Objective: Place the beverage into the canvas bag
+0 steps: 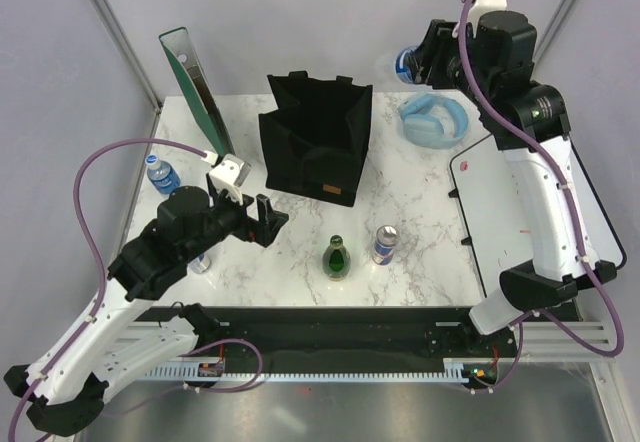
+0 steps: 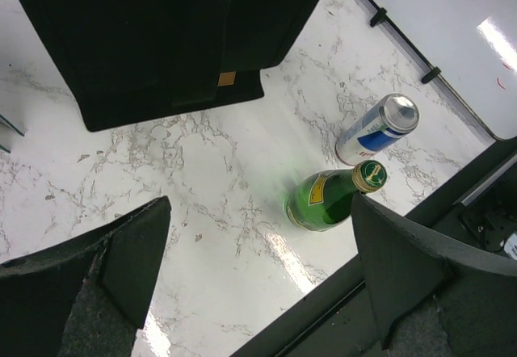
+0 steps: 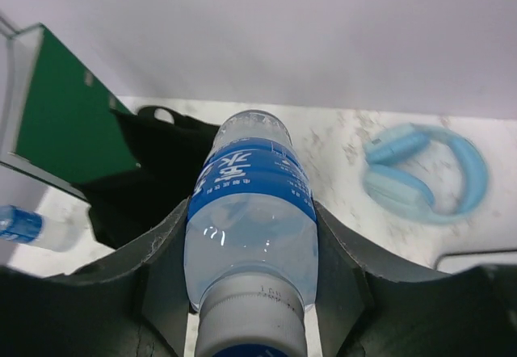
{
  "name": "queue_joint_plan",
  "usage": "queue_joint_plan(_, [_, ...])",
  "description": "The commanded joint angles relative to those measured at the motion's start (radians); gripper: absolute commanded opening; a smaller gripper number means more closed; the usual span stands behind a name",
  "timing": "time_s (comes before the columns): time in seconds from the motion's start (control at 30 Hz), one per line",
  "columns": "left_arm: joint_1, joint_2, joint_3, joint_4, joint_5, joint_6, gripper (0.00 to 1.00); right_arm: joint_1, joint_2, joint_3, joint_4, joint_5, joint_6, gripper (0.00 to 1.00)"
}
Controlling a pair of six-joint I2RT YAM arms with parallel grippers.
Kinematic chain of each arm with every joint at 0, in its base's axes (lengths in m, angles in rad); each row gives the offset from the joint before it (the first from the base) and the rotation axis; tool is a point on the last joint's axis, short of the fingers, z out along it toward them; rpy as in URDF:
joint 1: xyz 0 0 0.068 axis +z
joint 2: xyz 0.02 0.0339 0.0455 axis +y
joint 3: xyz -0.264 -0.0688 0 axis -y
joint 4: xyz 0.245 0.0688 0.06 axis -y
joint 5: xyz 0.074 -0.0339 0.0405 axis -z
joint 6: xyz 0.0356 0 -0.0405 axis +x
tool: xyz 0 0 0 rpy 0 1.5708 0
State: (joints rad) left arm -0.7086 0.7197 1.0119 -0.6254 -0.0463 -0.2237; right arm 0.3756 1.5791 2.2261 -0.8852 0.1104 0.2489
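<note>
The black canvas bag (image 1: pixel 315 137) stands open at the back middle of the table, its tan label patch (image 2: pixel 227 78) facing the near side. It also shows in the left wrist view (image 2: pixel 161 50) and the right wrist view (image 3: pixel 157 175). My right gripper (image 1: pixel 418 62) is raised at the back right, to the right of the bag, and is shut on a clear water bottle with a blue label (image 3: pixel 249 212), cap toward the camera. My left gripper (image 1: pixel 268 220) is open and empty above the table, left of a green glass bottle (image 2: pixel 327 199).
A blue-and-silver can (image 1: pixel 385 245) stands right of the green bottle (image 1: pixel 337 257). A small water bottle (image 1: pixel 160 174) stands at the left edge. Light-blue headphones (image 1: pixel 438 120) lie right of the bag. A whiteboard (image 1: pixel 520 202) lies at the right, and a green file holder (image 1: pixel 195 92) at the back left.
</note>
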Motion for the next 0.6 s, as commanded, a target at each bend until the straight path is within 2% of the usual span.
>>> queue_joint_plan(0.0, [-0.003,-0.016,0.007,0.038,-0.003,-0.037,1.0,0.014,-0.024,-0.014,0.366,-0.162,0.095,0.0])
queue_joint_plan(0.1, [-0.003,-0.025,0.005,0.039,0.003,-0.043,1.0,0.103,0.031,0.009,0.413,-0.16,0.078,0.0])
queue_joint_plan(0.2, [-0.005,-0.035,0.001,0.036,0.011,-0.049,1.0,0.173,0.099,0.056,0.419,-0.091,0.052,0.0])
queue_joint_plan(0.27, [-0.003,-0.043,-0.001,0.035,0.014,-0.051,1.0,0.184,0.13,0.069,0.413,-0.08,0.055,0.0])
queue_joint_plan(0.43, [-0.003,-0.06,-0.01,0.03,0.013,-0.054,1.0,0.236,0.183,0.015,0.416,0.066,-0.005,0.0])
queue_joint_plan(0.5, [-0.003,-0.062,-0.015,0.032,0.011,-0.052,1.0,0.255,0.202,0.001,0.395,0.174,-0.031,0.0])
queue_joint_plan(0.57, [-0.003,-0.06,-0.01,0.029,0.011,-0.051,1.0,0.259,0.217,-0.009,0.393,0.19,-0.04,0.0])
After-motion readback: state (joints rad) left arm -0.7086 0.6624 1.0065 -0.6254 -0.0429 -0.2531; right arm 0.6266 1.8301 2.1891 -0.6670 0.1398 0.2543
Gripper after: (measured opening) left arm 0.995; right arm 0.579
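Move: The right hand holds the beverage high above the table. The canvas bag it is bound for stands about 20 cm to its left and 6 cm ahead, its middle roughly 31 cm lower. The blue headphones lie some 22 cm ahead and 12 cm right on the table, and the silver-blue can stands about 14 cm back and 4 cm left. From the left hand the bag is roughly 22 cm ahead and 8 cm right. Still gripping the beverage bottle, the right hand sweeps about 15 cm left to the canvas bag, edging some 4 cm forward. It first lifts about 2 cm, then sinks roughly 10 cm as it comes over the bag's mouth, turning some 15 degrees counter-clockwise so that the bottle's base leads. ##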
